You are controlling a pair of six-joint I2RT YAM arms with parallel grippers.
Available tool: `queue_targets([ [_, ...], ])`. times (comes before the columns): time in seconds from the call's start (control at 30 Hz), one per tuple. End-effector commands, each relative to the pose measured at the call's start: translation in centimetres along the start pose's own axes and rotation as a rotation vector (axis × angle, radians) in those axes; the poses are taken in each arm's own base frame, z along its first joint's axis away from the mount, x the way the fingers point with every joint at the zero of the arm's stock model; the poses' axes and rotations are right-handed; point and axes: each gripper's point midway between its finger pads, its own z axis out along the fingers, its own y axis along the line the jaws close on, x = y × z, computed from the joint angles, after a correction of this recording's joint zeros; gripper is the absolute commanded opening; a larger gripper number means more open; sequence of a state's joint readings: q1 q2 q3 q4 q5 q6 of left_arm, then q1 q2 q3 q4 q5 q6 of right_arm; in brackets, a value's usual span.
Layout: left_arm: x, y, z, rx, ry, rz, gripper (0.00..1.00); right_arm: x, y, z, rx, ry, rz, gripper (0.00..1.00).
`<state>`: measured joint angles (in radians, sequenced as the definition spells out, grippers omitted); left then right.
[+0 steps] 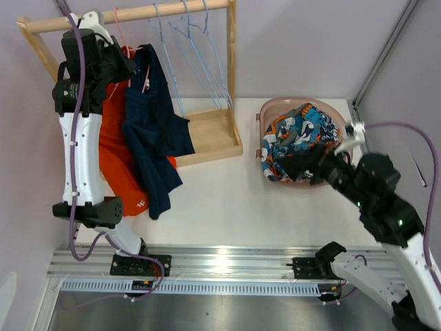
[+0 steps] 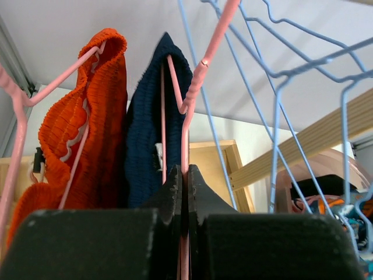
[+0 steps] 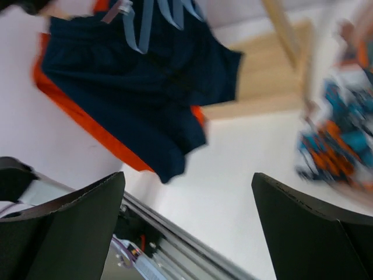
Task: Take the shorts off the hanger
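Navy shorts (image 1: 155,138) hang from a pink hanger (image 2: 201,76) on the wooden rack. Orange shorts (image 1: 120,169) hang behind them on a second pink hanger. My left gripper (image 1: 127,65) is up at the rail and shut on the navy shorts' hanger wire, which runs between its fingers (image 2: 185,175). The left wrist view shows the navy (image 2: 145,134) and orange (image 2: 87,134) waistbands side by side. My right gripper (image 3: 187,178) is open and empty, at the basket's near edge (image 1: 303,169). It faces the navy shorts (image 3: 145,99).
A pink basket (image 1: 262,117) at the right holds teal-orange-white print shorts (image 1: 303,131). Several empty blue wire hangers (image 1: 196,48) hang on the rail (image 1: 138,14). The rack's wooden base (image 1: 213,134) lies under the shorts.
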<state>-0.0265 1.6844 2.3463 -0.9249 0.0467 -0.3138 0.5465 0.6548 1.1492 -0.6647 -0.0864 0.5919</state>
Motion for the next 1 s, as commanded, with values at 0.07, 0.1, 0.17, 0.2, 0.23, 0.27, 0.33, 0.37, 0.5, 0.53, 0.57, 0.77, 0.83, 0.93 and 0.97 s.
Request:
queue_targets([
  [0.07, -4.6, -2.5, -5.9, 0.070, -0.177, -0.016, 0.00, -4.9, 11.8, 4.0, -0.286, -0.009, -0.213, 0.99],
  [0.1, -4.4, -2.5, -5.9, 0.074, -0.170, -0.018, 0.00, -4.9, 13.1, 4.8, -0.275, -0.006, -0.246, 0.99],
  [0.17, -4.4, -3.0, -6.3, 0.092, -0.173, -0.024, 0.00, -3.6, 17.3, 6.9, -0.256, 0.027, -0.345, 0.99],
  [0.2, -4.4, -3.1, -6.5, 0.098, -0.174, -0.023, 0.00, -2.9, 18.7, 7.6, -0.257, 0.041, -0.367, 0.99],
  [0.23, -4.4, -3.2, -6.6, 0.101, -0.175, -0.024, 0.00, -1.4, 20.5, 7.9, -0.277, 0.072, -0.389, 0.99],
  [0.27, -4.4, -3.4, -6.8, 0.111, -0.174, -0.028, 0.00, -0.1, 22.4, 9.5, -0.293, 0.092, -0.399, 0.99],
  [0.33, -4.3, -3.5, -7.1, 0.117, -0.175, -0.032, 0.00, 2.0, 24.7, 10.7, -0.328, 0.106, -0.407, 0.99],
  [0.37, -4.3, -3.7, -7.2, 0.126, -0.173, -0.037, 0.00, 3.2, 26.5, 10.5, -0.362, 0.113, -0.409, 0.99],
  [0.5, -4.0, -4.0, -7.8, 0.148, -0.167, -0.045, 0.00, 9.3, 28.8, 14.4, -0.353, 0.165, -0.440, 0.99],
  [0.53, -4.0, -4.1, -8.0, 0.152, -0.167, -0.046, 0.00, 9.8, 29.2, 15.0, -0.356, 0.163, -0.437, 0.99],
  [0.57, -4.1, -4.2, -8.6, 0.160, -0.172, -0.048, 0.00, 10.4, 29.4, 15.5, -0.357, 0.167, -0.437, 0.99],
  [0.77, -3.4, -5.1, -11.0, 0.221, -0.166, -0.046, 0.00, 12.3, 30.2, 19.7, -0.354, 0.166, -0.413, 1.00],
  [0.83, -3.1, -5.2, -12.0, 0.229, -0.168, -0.045, 0.00, 12.3, 30.2, 21.2, -0.344, 0.152, -0.405, 1.00],
  [0.93, -2.4, -5.3, -13.2, 0.246, -0.166, -0.052, 0.00, 11.8, 30.1, 22.8, -0.332, 0.121, -0.390, 0.99],
  [0.97, -2.3, -5.5, -13.5, 0.257, -0.166, -0.059, 0.00, 11.8, 30.2, 23.6, -0.330, 0.113, -0.382, 0.99],
])
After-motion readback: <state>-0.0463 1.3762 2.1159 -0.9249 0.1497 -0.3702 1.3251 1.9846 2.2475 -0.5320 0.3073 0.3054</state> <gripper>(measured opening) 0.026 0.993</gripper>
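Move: The navy shorts, on the pink hanger pinched by the left hand, have their middle about 20 cm below that hand, roughly 4 cm to its right and neither ahead nor back. The orange shorts hang at the same depth, some 4 cm to the left hand's left; the empty blue hangers are about 15 cm to its right, 2 cm ahead. From the open right hand the navy shorts lie roughly 35 cm left, 15 cm ahead and 12 cm below. The navy shorts' pink hanger stays pinched in the left fingers and is drawn back towards the robot about 9 cm, rising slightly. The right hand sweeps fast to its left, some 40 cm, towards the lower part of the shorts, arching up about 13 cm and down again, fingers wide open and wrist turning counter-clockwise with the fingertips lifting; contact can't be seen. ##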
